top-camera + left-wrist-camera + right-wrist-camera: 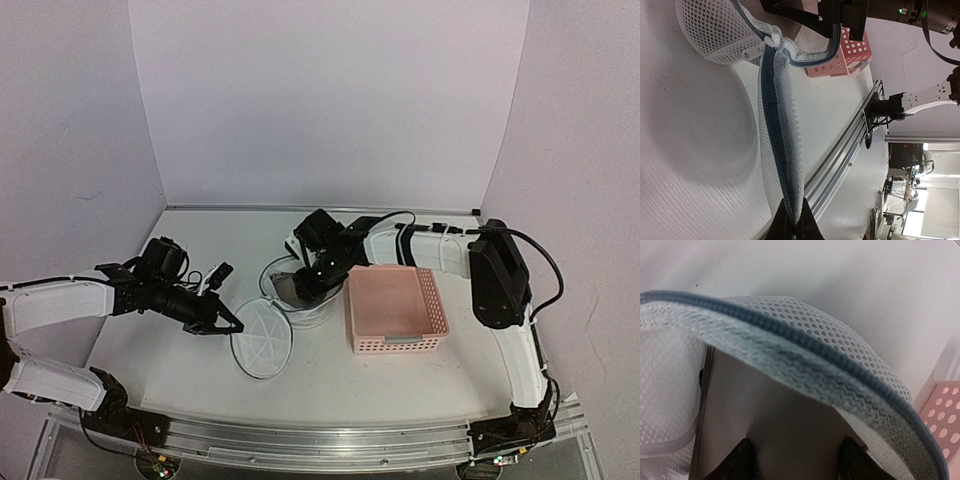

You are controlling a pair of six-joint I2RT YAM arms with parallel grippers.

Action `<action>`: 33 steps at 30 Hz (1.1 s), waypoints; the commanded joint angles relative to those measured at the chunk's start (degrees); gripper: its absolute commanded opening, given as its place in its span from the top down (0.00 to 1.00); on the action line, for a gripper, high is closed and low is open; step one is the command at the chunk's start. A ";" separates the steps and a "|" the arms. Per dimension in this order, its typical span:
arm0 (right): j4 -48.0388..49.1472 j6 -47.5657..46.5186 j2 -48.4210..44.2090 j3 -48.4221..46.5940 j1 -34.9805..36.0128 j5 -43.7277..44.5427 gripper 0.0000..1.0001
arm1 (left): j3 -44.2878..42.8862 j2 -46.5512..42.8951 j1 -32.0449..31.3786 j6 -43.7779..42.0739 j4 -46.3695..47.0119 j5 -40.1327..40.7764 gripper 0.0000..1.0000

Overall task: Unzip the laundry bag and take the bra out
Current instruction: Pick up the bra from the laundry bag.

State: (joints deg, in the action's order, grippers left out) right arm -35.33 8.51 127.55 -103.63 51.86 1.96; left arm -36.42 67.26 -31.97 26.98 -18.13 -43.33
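Note:
The laundry bag (300, 305) sits mid-table, unzipped, its round mesh lid (262, 340) folded out toward the front left. My left gripper (228, 325) is shut on the lid's dark zipper rim (782, 150), pinching it between the fingertips (792, 220). My right gripper (300, 288) reaches into the bag's mouth. In the right wrist view its fingers stand apart (797, 462) under the zipper rim (805, 335), with the smooth brown bra (775, 410) cup lying between them. The bra's straps are hidden.
A pink perforated basket (395, 308) stands right of the bag, close to the right arm. It also shows as a pink basket (852, 55) behind the bag in the left wrist view. White walls enclose the table on three sides.

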 commanded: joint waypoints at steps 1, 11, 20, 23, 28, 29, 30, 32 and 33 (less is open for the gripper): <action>-1.22 -0.06 1.72 -1.70 0.40 2.42 0.54 | -2.07 -0.36 -0.27 -1.03 0.29 -0.70 1.00; -1.14 0.10 -1.71 -2.12 0.87 1.55 1.00 | -2.14 0.04 -0.28 -0.88 0.24 -0.23 1.00; -1.12 0.97 -9.41 -2.03 1.89 0.60 1.00 | -2.07 0.91 -0.29 -0.84 0.11 0.56 1.00; -1.06 1.23 -12.66 -0.60 1.90 -0.12 1.00 | -1.98 1.24 -0.27 -0.80 0.05 0.85 1.00; -0.53 1.46 -17.42 1.97 1.86 -0.61 1.00 | -2.12 1.38 -0.22 -0.70 0.02 1.59 1.00; -0.53 1.42 -18.20 2.35 1.87 -0.37 1.00 | -2.22 1.45 -0.24 -0.63 0.04 1.85 1.00; -0.53 1.32 -19.03 2.69 1.90 0.00 1.00 | -2.24 1.49 -0.28 -0.50 0.03 2.17 1.00; -0.59 0.93 -20.78 3.36 1.88 0.62 1.00 | -2.49 1.47 -0.26 -0.31 -0.05 2.52 1.00; -0.63 0.80 -21.20 3.68 1.90 1.04 1.00 | -2.63 1.50 -0.17 -0.23 -0.07 2.66 1.00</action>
State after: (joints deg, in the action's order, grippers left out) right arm -37.95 9.06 111.33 -100.88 53.43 2.04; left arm -36.42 68.69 -31.99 27.00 -18.15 -41.76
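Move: The bra lies inside the open laundry bag, right at the right hand's spread fingers: its middle is about 1 cm to the left of that hand and 3 cm below. The pink basket is some 19 cm to the right of the hand and 4 cm nearer the base; the bag's lid flap is about 8 cm to its left and 9 cm back. From the left hand, the bra is roughly 9 cm ahead, 12 cm right and 8 cm lower. The bra is pinched in the bag as the right fingers close from about half open to nearly shut. After a short hold the right hand pulls it up, slowly then faster, about 12 cm, drifting back 2 to 3 cm and tilting some 10 degrees. The left hand keeps its grip on the lid flap almost in place, sinking only about 1 cm. ##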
